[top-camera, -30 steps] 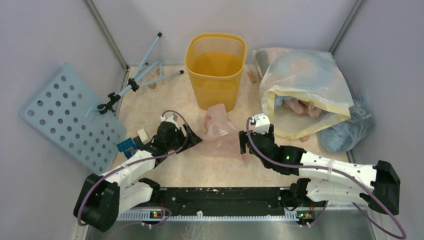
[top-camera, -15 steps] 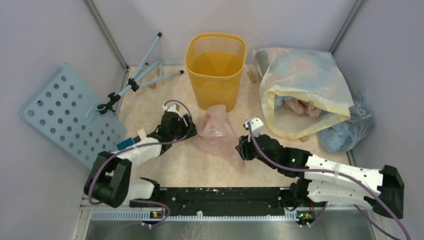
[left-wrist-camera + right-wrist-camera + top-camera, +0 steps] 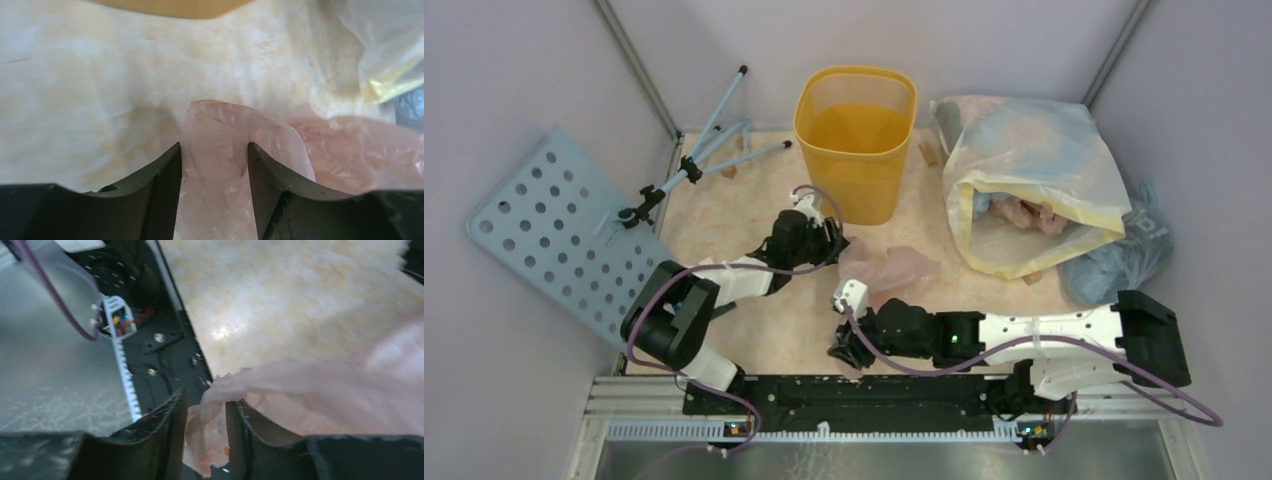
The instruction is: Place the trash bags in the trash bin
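Note:
The trash bag (image 3: 894, 268), a thin pale pink film, lies crumpled on the table in front of the yellow-orange trash bin (image 3: 854, 130). My left gripper (image 3: 832, 243) is at the bag's left edge, just below the bin. In the left wrist view a raised fold of the bag (image 3: 215, 170) fills the gap of the left gripper (image 3: 214, 146), whose jaws stand apart. My right gripper (image 3: 844, 345) is near the front rail. It is partly open around a bunched corner of the bag (image 3: 215, 415), seen between the fingers of the right gripper (image 3: 206, 397). The bin's base (image 3: 170, 6) shows at the top.
A large whitish-yellow sack (image 3: 1024, 180) lies right of the bin, with a grey-blue plastic bag (image 3: 1119, 260) beside it. A blue perforated board (image 3: 554, 235) and a small tripod (image 3: 704, 160) are at the left. The black base rail (image 3: 864, 390) runs along the front edge.
My right gripper narrowed around the bag's corner and dragged it left and toward the front rail. The left gripper moved right toward the bin and narrowed around a fold. The bag shifted right.

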Robot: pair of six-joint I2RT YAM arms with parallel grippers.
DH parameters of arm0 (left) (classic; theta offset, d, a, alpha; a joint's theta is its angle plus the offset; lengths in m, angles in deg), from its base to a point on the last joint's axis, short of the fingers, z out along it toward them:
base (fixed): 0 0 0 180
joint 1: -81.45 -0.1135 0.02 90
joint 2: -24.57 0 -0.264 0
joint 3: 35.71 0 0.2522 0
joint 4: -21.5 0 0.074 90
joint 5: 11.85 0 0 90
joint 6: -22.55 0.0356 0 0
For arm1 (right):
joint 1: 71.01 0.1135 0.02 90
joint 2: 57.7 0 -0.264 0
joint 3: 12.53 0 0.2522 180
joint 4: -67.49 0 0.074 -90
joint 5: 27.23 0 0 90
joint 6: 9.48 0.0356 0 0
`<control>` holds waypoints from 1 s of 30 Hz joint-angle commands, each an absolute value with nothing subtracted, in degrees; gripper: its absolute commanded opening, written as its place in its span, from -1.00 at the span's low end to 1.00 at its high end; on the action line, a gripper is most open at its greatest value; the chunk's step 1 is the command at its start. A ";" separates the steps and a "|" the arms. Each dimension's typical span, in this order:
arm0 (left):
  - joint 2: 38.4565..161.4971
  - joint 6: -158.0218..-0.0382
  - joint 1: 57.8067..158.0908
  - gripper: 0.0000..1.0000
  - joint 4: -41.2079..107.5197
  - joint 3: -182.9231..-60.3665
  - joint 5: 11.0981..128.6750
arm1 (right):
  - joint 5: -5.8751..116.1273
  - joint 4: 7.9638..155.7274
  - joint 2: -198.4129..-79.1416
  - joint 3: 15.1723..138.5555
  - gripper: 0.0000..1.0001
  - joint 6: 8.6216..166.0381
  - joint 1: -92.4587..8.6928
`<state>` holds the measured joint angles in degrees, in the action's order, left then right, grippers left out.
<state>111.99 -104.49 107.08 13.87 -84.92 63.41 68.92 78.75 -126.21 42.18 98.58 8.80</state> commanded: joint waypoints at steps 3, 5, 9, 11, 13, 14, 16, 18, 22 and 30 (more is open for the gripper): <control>114.06 -101.17 112.37 0.22 9.68 -89.95 62.57 | 71.44 72.55 -132.63 50.34 0.18 96.31 12.75; 113.29 -99.41 112.39 0.29 10.56 -90.02 62.64 | 75.07 73.27 -131.65 49.67 0.45 97.21 12.80; 109.43 -94.87 112.15 0.48 17.02 -90.67 68.48 | 81.48 74.31 -124.91 45.53 0.80 99.22 12.81; 106.51 -93.63 111.61 0.55 20.94 -90.65 71.33 | 84.19 75.92 -121.14 43.75 0.80 100.03 12.83; 103.38 -92.24 110.98 0.63 24.02 -90.42 73.19 | 86.16 78.20 -118.00 42.43 0.81 100.73 12.82; 101.69 -91.32 110.90 0.67 25.86 -90.38 74.42 | 87.25 79.39 -116.67 41.80 0.81 101.26 12.79; 98.09 -89.93 110.78 0.77 29.70 -90.50 77.34 | 88.38 81.80 -114.20 40.54 0.82 101.95 12.79; 94.84 -88.94 110.80 0.83 33.01 -90.48 81.20 | 89.52 84.78 -112.34 39.61 0.83 102.93 12.82; 89.05 -89.58 110.76 0.97 40.33 -90.81 84.36 | 91.62 88.80 -110.04 38.45 0.84 104.04 12.81; 76.21 -87.12 110.79 0.97 52.44 -93.25 80.40 | 103.77 102.29 -108.86 41.98 0.84 107.31 11.29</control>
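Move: Just off the left hand's fingers, the pink trash bag has its middle about 8 cm to the right, 5 cm back and 4 cm below, with one edge between the pads. The trash bin stands some 15 cm ahead and 3 cm right of that hand. From the right hand, which pinches the bag's near end, the bag's middle is roughly 15 cm ahead, 7 cm right and 12 cm lower; the bin is about 36 cm ahead, 2 cm right. Letting go of the pink bag with both grippers: each first slides about 4 cm inward, left hand rightward and right hand leftward, opening as it goes, then they part. The left opens fully, swinging back left and rising some 9 cm while tilting up; the right, wide open, sweeps about 12 cm right, rises, then sinks and edges forward, turning clockwise. ##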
